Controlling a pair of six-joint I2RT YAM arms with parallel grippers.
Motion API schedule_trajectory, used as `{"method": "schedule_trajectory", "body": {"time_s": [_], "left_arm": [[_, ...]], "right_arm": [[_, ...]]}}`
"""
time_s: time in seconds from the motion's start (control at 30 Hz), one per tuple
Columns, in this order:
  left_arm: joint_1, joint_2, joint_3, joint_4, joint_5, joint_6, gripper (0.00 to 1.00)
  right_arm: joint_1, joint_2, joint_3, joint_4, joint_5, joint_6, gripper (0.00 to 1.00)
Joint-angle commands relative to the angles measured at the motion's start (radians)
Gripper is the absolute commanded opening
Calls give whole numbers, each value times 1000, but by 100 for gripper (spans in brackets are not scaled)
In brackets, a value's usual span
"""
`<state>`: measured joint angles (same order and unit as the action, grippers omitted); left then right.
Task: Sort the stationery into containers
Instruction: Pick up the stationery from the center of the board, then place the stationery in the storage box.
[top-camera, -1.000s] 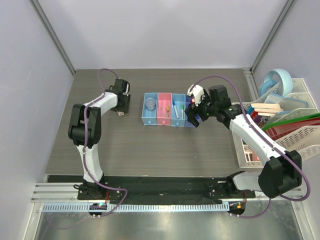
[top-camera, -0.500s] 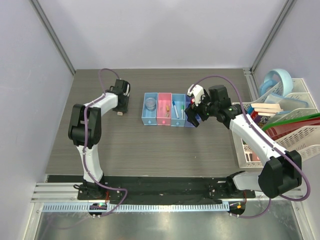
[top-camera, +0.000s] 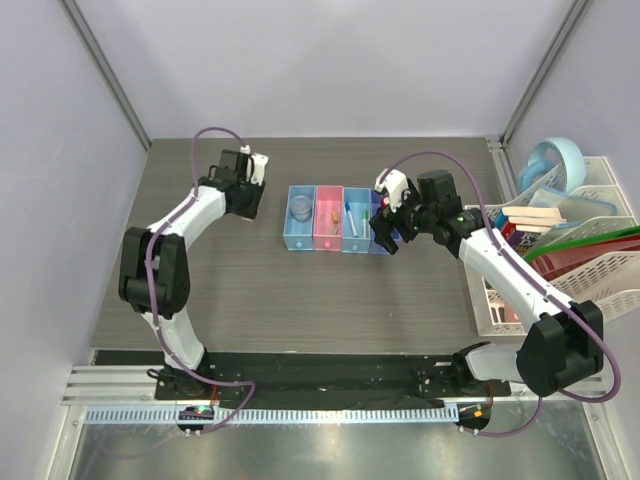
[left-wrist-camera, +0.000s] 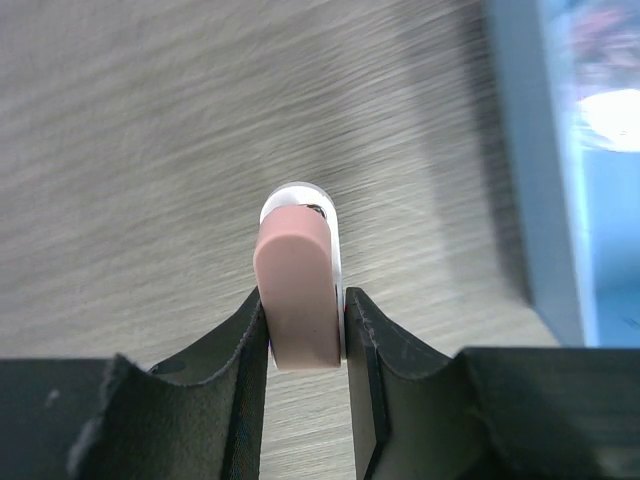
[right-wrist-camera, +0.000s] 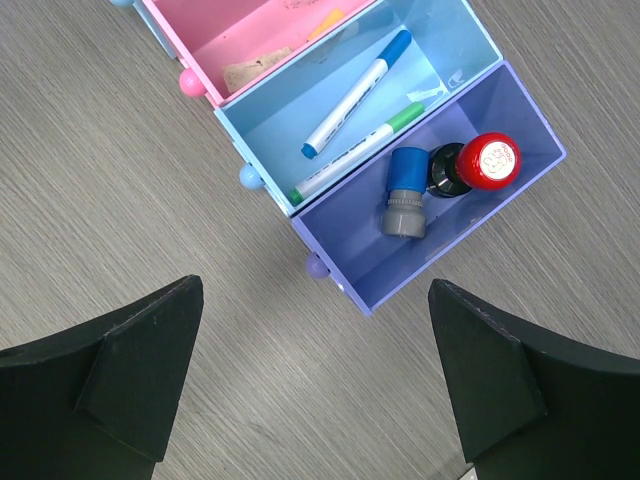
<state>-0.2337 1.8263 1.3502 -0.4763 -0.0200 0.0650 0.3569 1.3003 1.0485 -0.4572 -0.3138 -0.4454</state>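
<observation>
In the left wrist view a pink eraser (left-wrist-camera: 292, 260) with a white backing stands clamped between the jaws of my left gripper (left-wrist-camera: 305, 300), held above the wood table just left of the containers (top-camera: 335, 218). The first light blue bin holds a clear round roll (top-camera: 300, 207). The pink bin (right-wrist-camera: 260, 30) holds a tan block. Two white pens (right-wrist-camera: 358, 93) lie in the second light blue bin. A red-capped black bottle (right-wrist-camera: 475, 165) lies in the darker blue bin. My right gripper (right-wrist-camera: 315, 290) hangs open over that bin's near end.
A white rack (top-camera: 590, 250) with books and folders stands at the right table edge, with a pale blue round object (top-camera: 555, 165) behind it. A blue and grey stamp-like item (right-wrist-camera: 405, 205) lies beside the bottle. Walls close in the left, back and right sides.
My left gripper shut on the pink eraser and lifted it off the table, and the arm's elbow swung left. The right arm stayed still.
</observation>
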Motion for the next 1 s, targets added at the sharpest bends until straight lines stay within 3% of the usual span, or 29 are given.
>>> {"method": "schedule_trajectory", "body": {"time_s": [0.0,0.43,0.97], "left_arm": [[-10,-73,43,-18,190,110,0],[-147,-26,136,-28,221,315,0],[-251,83,121,-65,261,389,0]], "right_arm": [[-6,-16,1,34,-10,8,100],[-4,-7,1,34,-4,8,100],[-7,-19,-5,35,-13,5,100]]}}
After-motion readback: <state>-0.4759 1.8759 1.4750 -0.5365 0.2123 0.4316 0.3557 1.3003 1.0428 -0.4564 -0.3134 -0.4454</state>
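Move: Some 14 cm to the right of the left hand, about 1 cm nearer the base and 4 cm lower, is the middle of the left blue compartment. The clear jar stands inside it, about 14 cm right and 2 cm ahead; the pink compartment adjoins it, roughly 22 cm right and 1 cm back, both likewise about 4 cm lower. From the idle right hand the left blue compartment lies about 22 cm left, 6 cm ahead and 13 cm below. Carrying the pink stapler, already clear of the table, the left hand sweeps about 13 cm right to over the left blue compartment, drifting slightly back. It rises some 5 cm on the way, then sinks about half of that near the end, while turning nearly 40 degrees clockwise and keeping its pinch. ##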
